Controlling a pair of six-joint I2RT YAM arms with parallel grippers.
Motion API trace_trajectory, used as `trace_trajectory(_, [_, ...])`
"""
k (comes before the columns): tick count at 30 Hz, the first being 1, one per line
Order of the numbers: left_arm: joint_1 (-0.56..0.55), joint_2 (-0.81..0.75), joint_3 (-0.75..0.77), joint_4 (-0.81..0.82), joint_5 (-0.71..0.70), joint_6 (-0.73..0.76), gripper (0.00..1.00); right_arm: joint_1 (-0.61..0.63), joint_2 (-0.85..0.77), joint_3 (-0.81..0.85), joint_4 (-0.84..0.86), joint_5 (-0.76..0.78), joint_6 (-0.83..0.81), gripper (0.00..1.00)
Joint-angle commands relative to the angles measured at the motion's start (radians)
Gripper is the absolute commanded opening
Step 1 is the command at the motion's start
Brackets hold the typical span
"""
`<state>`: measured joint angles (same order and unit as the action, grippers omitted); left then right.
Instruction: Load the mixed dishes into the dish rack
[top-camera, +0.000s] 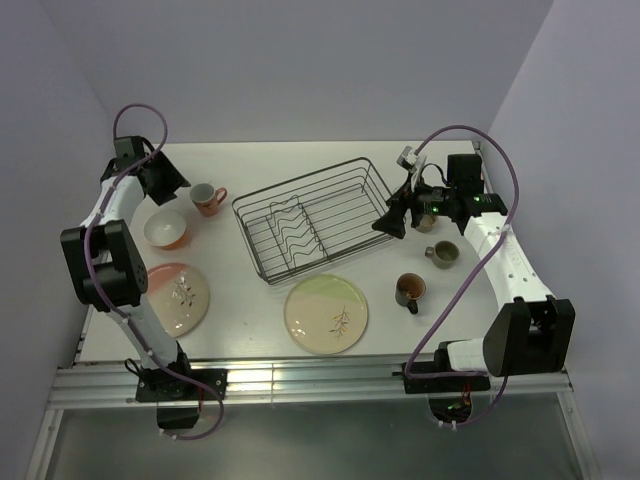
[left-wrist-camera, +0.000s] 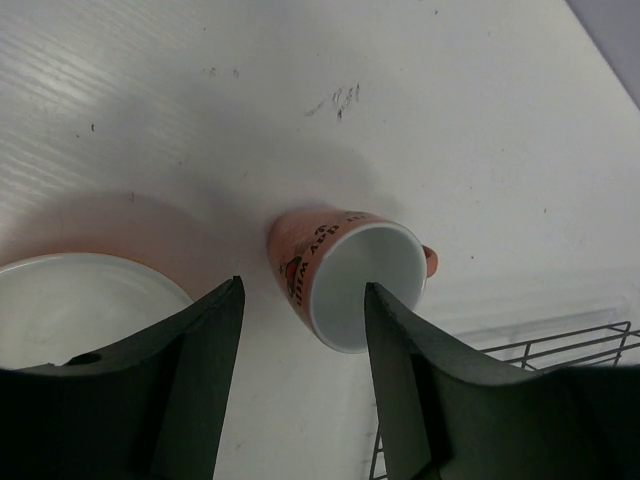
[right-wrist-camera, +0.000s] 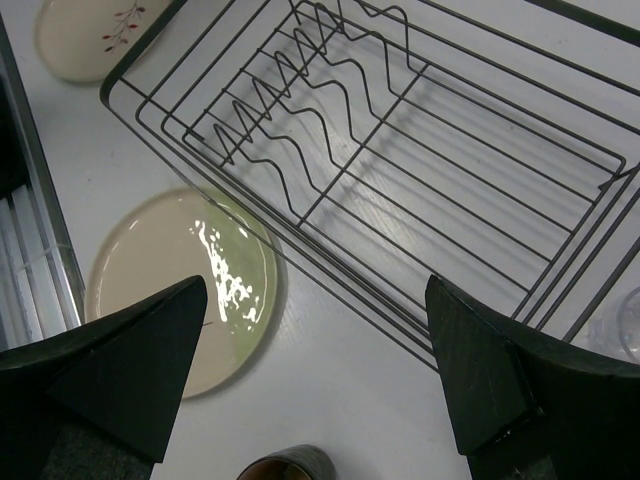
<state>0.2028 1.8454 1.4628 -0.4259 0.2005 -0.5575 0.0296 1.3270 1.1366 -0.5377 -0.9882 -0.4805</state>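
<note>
The pink mug (top-camera: 207, 198) (left-wrist-camera: 350, 280) stands upright left of the black wire dish rack (top-camera: 315, 218) (right-wrist-camera: 420, 130), which holds nothing. My left gripper (top-camera: 182, 184) (left-wrist-camera: 303, 284) is open just at the mug. Its right finger overlaps the mug's mouth, and the near rim lies between the fingers without being pinched. The orange-outside bowl (top-camera: 165, 228) (left-wrist-camera: 70, 300) sits beside it. My right gripper (top-camera: 386, 227) (right-wrist-camera: 316, 282) hangs open and holds nothing, above the table at the rack's right end. The green-tinted plate (top-camera: 326, 314) (right-wrist-camera: 180, 285) and the pink-tinted plate (top-camera: 180, 297) lie flat near the front.
An olive mug (top-camera: 443, 253) (right-wrist-camera: 285, 465) and a brown mug (top-camera: 410, 290) stand right of the rack, under and in front of the right arm. A clear glass edge (right-wrist-camera: 630, 325) shows at the rack's right end. Walls close in on three sides.
</note>
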Motion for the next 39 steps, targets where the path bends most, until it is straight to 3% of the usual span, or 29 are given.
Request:
trace_trajectory(1, [-0.026,0.028,0.05,-0.051,-0.015,0.05,0.57,0.004,-0.011,-0.001,0.038,-0.023,-0.004,0.97])
trace_trajectory(9, [-0.088,0.09,0.077,-0.08,-0.061,0.068,0.5,0.004,0.009,0.015,0.031,-0.03,-0.003,0.97])
trace_trajectory(16, [-0.092,0.107,0.062,-0.088,-0.141,0.071,0.32,0.004,0.0,0.014,0.021,-0.035,-0.02,0.97])
trace_trajectory(21, [-0.092,0.095,0.044,-0.05,-0.122,0.065,0.22,0.004,0.0,0.023,0.01,-0.044,-0.02,0.96])
trace_trajectory(26, [-0.092,0.054,0.028,-0.013,-0.07,0.05,0.0,0.004,0.009,0.08,-0.05,-0.067,-0.067,0.96])
trace_trajectory(34, [-0.051,-0.182,-0.08,0.198,0.026,-0.071,0.0,0.047,0.006,0.153,-0.156,-0.081,-0.11,0.95])
trace_trajectory(39, [-0.046,-0.356,-0.168,0.386,0.146,-0.177,0.0,0.122,-0.003,0.147,-0.003,-0.122,0.173,0.94])
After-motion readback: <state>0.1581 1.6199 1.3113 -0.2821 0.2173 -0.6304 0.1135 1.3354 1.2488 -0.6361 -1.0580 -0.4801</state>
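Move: The mug stands about 7 cm to the left hand's right, level with it in reach, its middle some 7 cm below. The bowl lies about 11 cm back and 5 cm left of that hand, and the dish rack's middle about 40 cm right and 8 cm back, both near table height. From the right hand the mug is roughly 16 cm ahead, 52 cm left and 18 cm lower. Left hand sinks rightward about 5 cm, pinches the mug's left wall, lifts it 12 cm; right hand rises leftward. ##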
